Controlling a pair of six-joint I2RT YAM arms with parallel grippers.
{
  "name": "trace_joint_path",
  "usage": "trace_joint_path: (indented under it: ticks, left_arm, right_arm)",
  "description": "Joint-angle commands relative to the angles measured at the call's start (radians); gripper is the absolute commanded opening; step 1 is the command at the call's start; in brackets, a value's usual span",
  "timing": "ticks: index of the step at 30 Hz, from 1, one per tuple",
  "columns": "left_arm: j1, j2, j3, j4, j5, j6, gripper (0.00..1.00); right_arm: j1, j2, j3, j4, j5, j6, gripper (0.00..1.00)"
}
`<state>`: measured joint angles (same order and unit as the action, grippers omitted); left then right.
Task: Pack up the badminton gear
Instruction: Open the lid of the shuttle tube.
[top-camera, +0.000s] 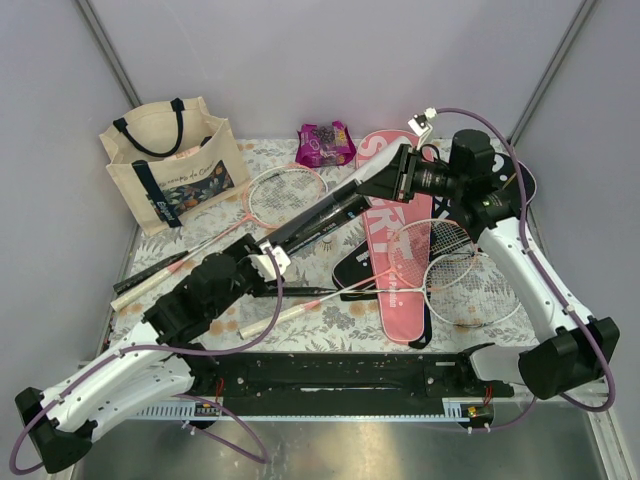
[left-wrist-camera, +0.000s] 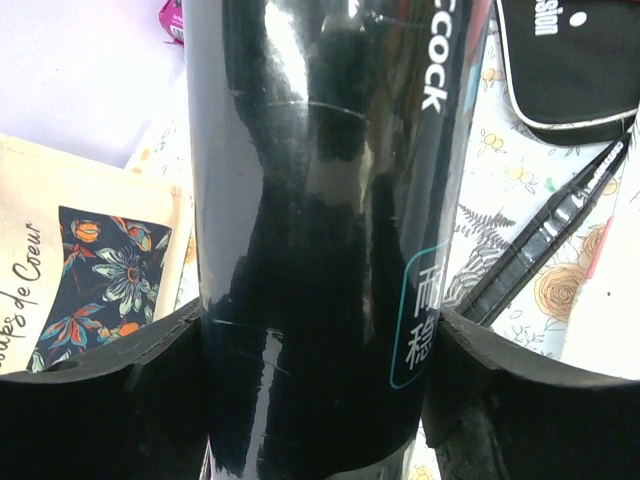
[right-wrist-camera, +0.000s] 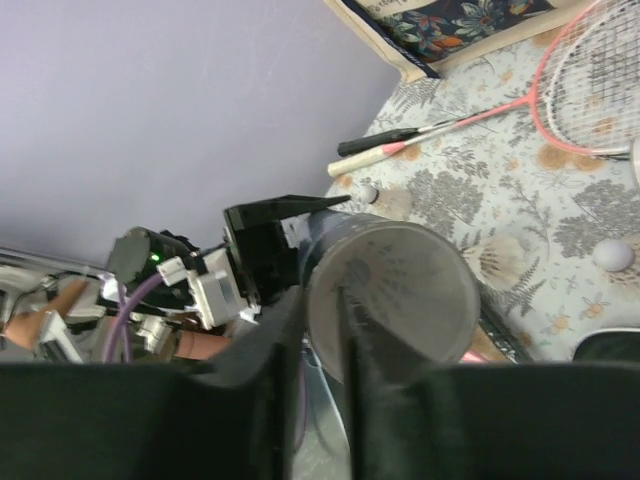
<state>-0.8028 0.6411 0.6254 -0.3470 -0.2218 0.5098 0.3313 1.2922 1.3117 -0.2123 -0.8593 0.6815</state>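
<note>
A long black tube (top-camera: 320, 215) hangs slanted above the table, held at both ends. My left gripper (top-camera: 262, 255) is shut on its lower end; in the left wrist view the glossy tube (left-wrist-camera: 320, 200) fills the gap in the left gripper (left-wrist-camera: 320, 330). My right gripper (top-camera: 385, 180) is at the upper end. There the right gripper (right-wrist-camera: 312, 330) has its fingers at the edge of the tube's lid. A pink SPORT cover (top-camera: 395, 250), a black cover (top-camera: 355, 265) and rackets (top-camera: 450, 270) lie on the table. A shuttlecock (right-wrist-camera: 495, 262) lies below the tube.
The cream tote (top-camera: 170, 170) stands at the back left, with a pink-framed racket (top-camera: 287, 195) lying beside it. A purple snack packet (top-camera: 326, 143) sits at the back wall. Racket handles (top-camera: 150, 275) lie along the left edge.
</note>
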Motion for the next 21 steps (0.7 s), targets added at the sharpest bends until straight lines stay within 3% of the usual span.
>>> trace_joint_path:
  ticks: [1, 3, 12, 21]
  left_arm:
    - [-0.001, -0.008, 0.007, 0.117, 0.001, -0.016, 0.43]
    - [-0.001, -0.001, 0.007, 0.105, -0.025, -0.024, 0.41]
    - [-0.001, -0.032, -0.063, 0.158, -0.077, -0.027, 0.4]
    - [0.002, -0.04, -0.052, 0.138, -0.114, -0.031, 0.4]
  right_arm:
    - [0.003, 0.012, -0.031, 0.149, -0.113, 0.076, 0.07]
    - [0.002, 0.01, -0.026, 0.172, -0.113, 0.087, 0.0]
    - [-0.17, 0.015, 0.052, 0.301, -0.112, 0.219, 0.0]
    - [-0.245, 0.062, 0.054, 0.35, -0.152, 0.244, 0.0]
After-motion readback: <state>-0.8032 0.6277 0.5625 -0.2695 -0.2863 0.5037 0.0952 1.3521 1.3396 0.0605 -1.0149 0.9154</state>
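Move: My left hand still holds the black shuttle tube, slanting up to the right. The clear lid on its end lies about 10 cm ahead, 20 cm to the right and 10 cm above that hand. My right fingers are already around the lid's rim, its middle some 2 cm ahead, 1 cm left and 2 cm below. Roughly 30 cm beneath the right hand, the white tube lies some 3 cm ahead, and a loose shuttlecock about 10 cm back and 6 cm left. I shut my right fingers on the lid's rim and pinch it. Then I draw it off the tube, slowly to the right and up at first, then with a quick sweep right, forward and up, about 8 cm in all, tilting the hand some 10 degrees. My left hand keeps its grip on the tube, yielding barely a centimetre towards the pull and coming back. ##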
